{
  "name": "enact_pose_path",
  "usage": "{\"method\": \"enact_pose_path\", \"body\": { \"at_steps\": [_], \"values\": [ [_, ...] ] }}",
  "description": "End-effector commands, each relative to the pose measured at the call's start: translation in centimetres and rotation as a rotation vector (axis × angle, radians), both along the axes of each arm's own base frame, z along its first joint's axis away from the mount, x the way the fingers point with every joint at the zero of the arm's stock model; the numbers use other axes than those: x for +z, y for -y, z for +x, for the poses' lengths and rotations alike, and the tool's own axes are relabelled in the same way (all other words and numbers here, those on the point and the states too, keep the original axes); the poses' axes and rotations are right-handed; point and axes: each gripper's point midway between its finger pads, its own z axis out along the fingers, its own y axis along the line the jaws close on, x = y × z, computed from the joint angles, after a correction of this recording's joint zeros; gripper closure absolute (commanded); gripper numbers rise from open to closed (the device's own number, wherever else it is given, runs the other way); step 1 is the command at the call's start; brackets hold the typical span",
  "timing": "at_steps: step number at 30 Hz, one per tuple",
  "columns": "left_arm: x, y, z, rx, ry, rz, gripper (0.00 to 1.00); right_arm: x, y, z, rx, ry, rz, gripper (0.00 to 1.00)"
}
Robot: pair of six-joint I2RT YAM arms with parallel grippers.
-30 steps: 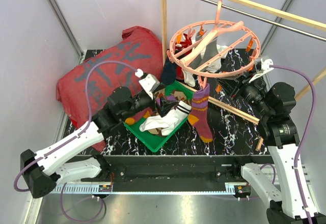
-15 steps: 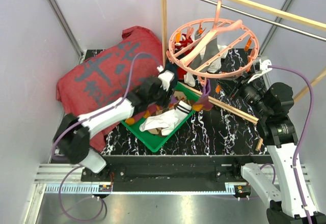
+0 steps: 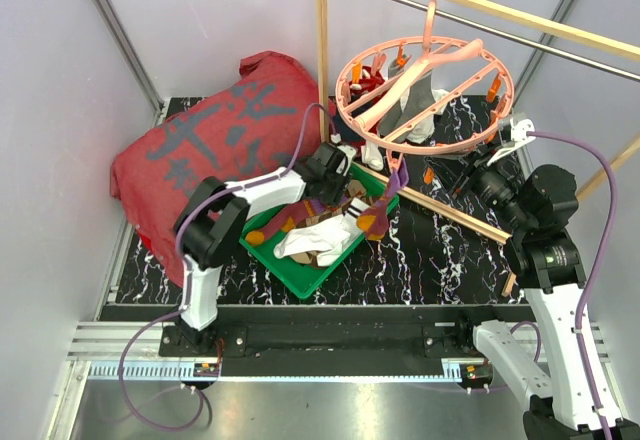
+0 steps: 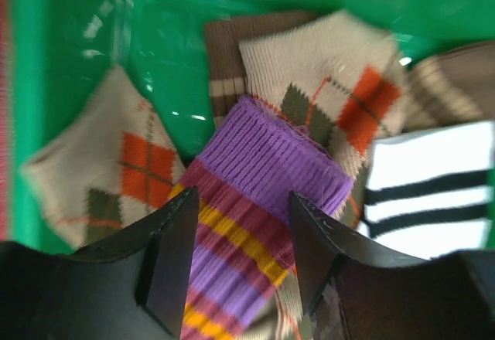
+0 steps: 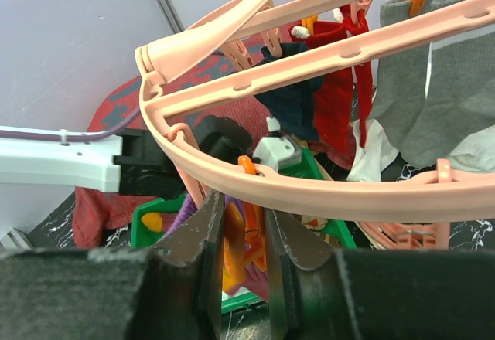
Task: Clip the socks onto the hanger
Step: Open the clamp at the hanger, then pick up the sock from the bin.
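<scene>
The salmon-pink hanger (image 3: 505, 85) hangs from the rail, with grey (image 5: 433, 85), red (image 5: 340, 100) and navy (image 5: 290, 93) socks clipped on. My right gripper (image 3: 440, 173) is just under the ring's (image 5: 325, 193) near rim, shut on a dangling orange clip (image 5: 236, 236). A purple-orange striped sock (image 3: 383, 208) hangs below that rim, its lower part bunched on the tray edge. My left gripper (image 3: 345, 185) is low over the green tray (image 3: 300, 270). In the left wrist view its jaws (image 4: 244, 209) stand apart with a purple-orange striped sock (image 4: 255, 162) lying flat between them.
The tray holds argyle socks (image 4: 332, 100) and a white sock with black stripes (image 3: 320, 235). A big red cloth (image 3: 200, 150) lies left of the tray. The wooden-and-metal rail frame (image 3: 322, 50) stands behind, with a wooden bar (image 3: 460, 218) on the table.
My left arm came down at the tray's back. The hanging purple sock's lower end rose and bunched at the tray. The right arm has not moved.
</scene>
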Motion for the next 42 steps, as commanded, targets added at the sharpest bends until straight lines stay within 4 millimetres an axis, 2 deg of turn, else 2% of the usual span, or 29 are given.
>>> {"method": "enact_pose_path", "body": {
  "at_steps": [1,4,5,7,8,10,11,13,14,17,21,24,31,34,38,42],
  "values": [
    [-1.9,0.4,0.3,-0.013,-0.049,0.025,0.50,-0.1,-0.4,-0.1,0.027,0.013,-0.011,0.85],
    [-3.3,0.4,0.0,-0.019,-0.090,0.043,0.65,-0.2,-0.5,0.0,0.033,0.008,-0.011,0.85],
    [-3.1,0.5,-0.2,-0.027,-0.096,0.037,0.73,-0.2,-0.5,0.0,0.031,0.008,-0.011,0.85],
    [-2.4,0.7,-0.5,-0.042,-0.092,0.017,0.81,-0.1,-0.4,-0.1,0.028,0.012,-0.012,0.85],
    [-1.2,0.6,-0.7,-0.045,-0.076,0.001,0.87,-0.1,-0.4,-0.1,0.027,0.014,-0.012,0.85],
    [0.5,0.5,-0.7,-0.046,-0.041,-0.021,0.91,-0.3,-0.4,-0.1,0.025,0.009,-0.015,0.85],
    [2.3,0.3,-0.9,-0.044,-0.011,-0.045,0.92,-0.3,-0.3,-0.1,0.025,0.011,-0.016,0.85],
    [4.3,0.1,-1.0,-0.034,0.027,-0.071,0.92,-0.4,-0.4,-0.2,0.030,0.008,-0.013,0.85],
    [6.0,-0.3,-1.3,-0.030,0.057,-0.093,0.91,-0.4,-0.4,-0.1,0.028,0.008,-0.013,0.85],
    [8.6,-0.9,-1.9,-0.019,0.103,-0.130,0.86,-0.3,-0.3,-0.2,0.025,0.014,-0.017,0.85],
    [10.9,-1.3,-2.7,-0.021,0.134,-0.175,0.84,-0.3,-0.3,-0.1,0.023,0.013,-0.018,0.85],
    [11.7,-1.3,-3.3,-0.031,0.157,-0.208,0.79,-0.2,-0.3,-0.2,0.025,0.016,-0.019,0.85],
    [8.2,-1.1,-4.9,-0.030,0.053,-0.226,0.77,-0.4,-0.4,-0.2,0.028,0.007,-0.015,0.85],
    [7.4,-1.1,-4.9,-0.012,0.047,-0.232,0.84,-0.4,-0.4,-0.3,0.030,0.006,-0.015,0.85],
    [8.4,-1.1,-5.1,-0.007,0.066,-0.268,0.99,-0.5,-0.5,-0.2,0.033,0.004,-0.014,0.85],
    [11.6,-1.5,-5.8,-0.013,0.142,-0.342,1.00,-0.4,-0.5,-0.3,0.031,0.004,-0.013,0.85]
  ]
}}
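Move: The cuff of the purple-striped sock, loose between the left hand's half-open fingers, has its middle about 1 cm ahead, 2 cm right and 3 cm below. From that hand, the argyle sock in the green bin is roughly 3 cm ahead and 6 cm right, and the white sock's black-striped cuff some 5 cm back and 7 cm right, both about 4 cm lower. From the right hand, the purple cuff is roughly 14 cm ahead, 15 cm left and 35 cm below. The purple cuff is what the left hand shuts on: it dips about 2 cm and closes its fingers, then pulls up some 12 cm while drawing back about 6 cm towards its base. Near the top the fingers ease slightly, and the hand comes down some 4 cm, rolling about 10 degrees left side down, and nips fully shut on the cuff. The right hand stays put, its grip unchanged on the orange clip at the hanger's rim. ##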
